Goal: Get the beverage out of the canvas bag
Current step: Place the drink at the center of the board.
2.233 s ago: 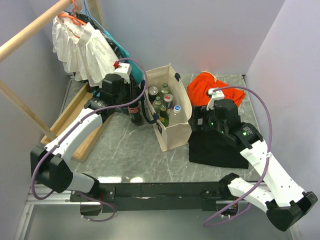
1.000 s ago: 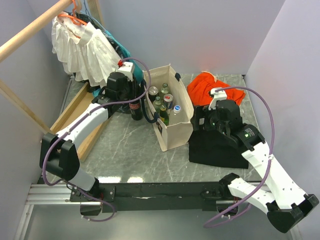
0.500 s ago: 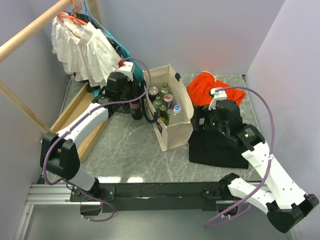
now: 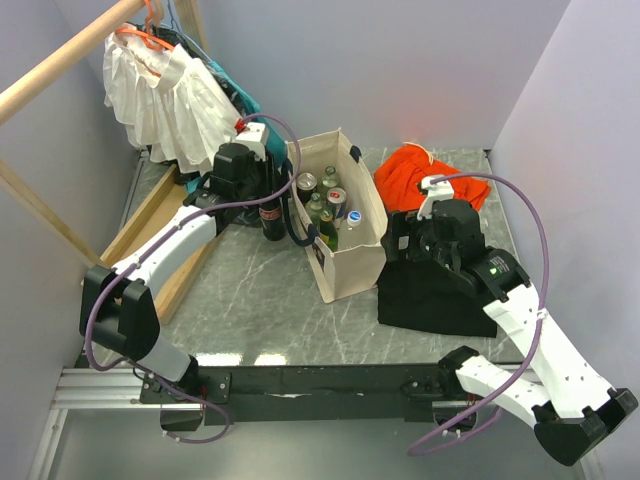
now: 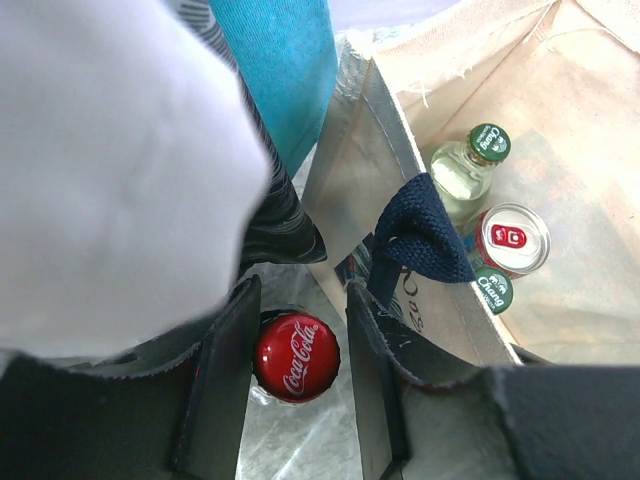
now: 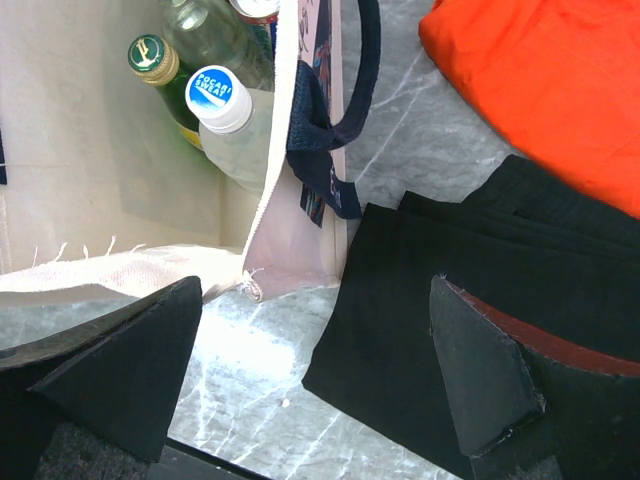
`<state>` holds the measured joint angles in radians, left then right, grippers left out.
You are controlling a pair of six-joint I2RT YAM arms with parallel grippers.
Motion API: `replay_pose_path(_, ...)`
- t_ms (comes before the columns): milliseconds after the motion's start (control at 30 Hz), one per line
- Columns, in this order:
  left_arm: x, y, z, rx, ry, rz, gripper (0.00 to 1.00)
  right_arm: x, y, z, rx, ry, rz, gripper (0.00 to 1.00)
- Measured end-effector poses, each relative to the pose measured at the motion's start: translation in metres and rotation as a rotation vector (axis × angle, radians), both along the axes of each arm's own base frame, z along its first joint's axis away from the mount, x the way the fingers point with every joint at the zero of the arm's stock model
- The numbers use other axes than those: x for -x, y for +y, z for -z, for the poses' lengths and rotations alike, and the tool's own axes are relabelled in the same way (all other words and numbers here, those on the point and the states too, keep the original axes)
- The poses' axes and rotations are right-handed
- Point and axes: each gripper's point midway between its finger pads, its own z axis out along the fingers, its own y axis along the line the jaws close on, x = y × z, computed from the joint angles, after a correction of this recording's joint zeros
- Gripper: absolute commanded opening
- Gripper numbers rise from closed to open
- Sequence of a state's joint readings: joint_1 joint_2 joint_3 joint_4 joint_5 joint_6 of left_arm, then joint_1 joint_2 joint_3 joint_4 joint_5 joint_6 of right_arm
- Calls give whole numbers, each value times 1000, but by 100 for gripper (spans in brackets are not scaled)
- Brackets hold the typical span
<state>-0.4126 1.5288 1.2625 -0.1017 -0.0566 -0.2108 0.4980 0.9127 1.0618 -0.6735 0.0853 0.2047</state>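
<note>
The beige canvas bag (image 4: 350, 265) stands mid-table with several bottles and cans (image 4: 325, 205) upright inside. A dark Coca-Cola bottle (image 4: 270, 220) stands on the marble just left of the bag, outside it. My left gripper (image 4: 262, 192) straddles its neck from above. In the left wrist view the red cap (image 5: 295, 357) sits between the fingers of the left gripper (image 5: 300, 335). The cap lies against the left finger, with a narrow gap to the right one. My right gripper (image 4: 400, 240) hangs wide open and holding nothing by the bag's right side. The right wrist view shows this gripper (image 6: 315, 300) over marble and black cloth.
A green Chang bottle (image 5: 490, 142) and a red can (image 5: 512, 238) show inside the bag, as does a Pocari Sweat bottle (image 6: 220, 95). An orange cloth (image 4: 425, 175) and folded black cloth (image 4: 430, 290) lie to the right. White garments (image 4: 165, 95) hang at the back left above a wooden frame (image 4: 150, 240).
The left arm carried the cola bottle slightly back and set it by the bag. Its jaws have since parted a little from the cap. The right arm has stayed still.
</note>
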Motion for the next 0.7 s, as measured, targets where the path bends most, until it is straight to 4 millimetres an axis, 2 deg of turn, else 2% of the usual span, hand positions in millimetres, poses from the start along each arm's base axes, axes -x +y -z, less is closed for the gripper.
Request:
replay_pose_path(167, 1, 0, -1, 12, 6, -6, 66, 0, 0, 0, -3, 1, 1, 100)
replay_pose_path(200, 3, 1, -1, 11, 10, -7, 76, 0, 0, 0, -3, 2, 2, 100)
replay_pose_path(267, 5, 3, -3, 15, 13, -14, 86, 0, 0, 0, -3, 2, 2, 100)
replay_pose_path(300, 7, 4, -5, 10, 11, -17, 95, 0, 0, 0, -3, 2, 2, 100)
replay_pose_path(433, 14, 10, -16, 11, 0, -33, 96, 1, 1, 1, -4, 5, -3, 100)
replay_pose_path(700, 30, 17, -55, 39, -53, -30, 96, 6, 4, 5, -7, 33, -29, 100)
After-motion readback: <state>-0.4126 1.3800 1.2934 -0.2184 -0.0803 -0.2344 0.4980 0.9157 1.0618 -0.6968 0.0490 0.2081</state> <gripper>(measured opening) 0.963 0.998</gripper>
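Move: The Coca-Cola bottle stands upright on the table between the left hand's partly open fingers, its middle about 1 cm ahead and 10 cm below the hand. The canvas bag stands some 15 cm to the bottle's right and about 2 cm farther out; the wooden rack base lies roughly 22 cm to the bottle's left and 1 cm nearer. From the right hand, the bottle is about 18 cm ahead, 28 cm to the left and 10 cm lower. Upward and back, with a smaller drift to the left, the left hand comes clear of the Coca-Cola bottle: its already loosened fingers first spread from about half open to nearly full, then it climbs about 5 cm while drawing back some 3 cm. The wrist keeps its attitude, fingers still pointing mostly forward and somewhat down. ##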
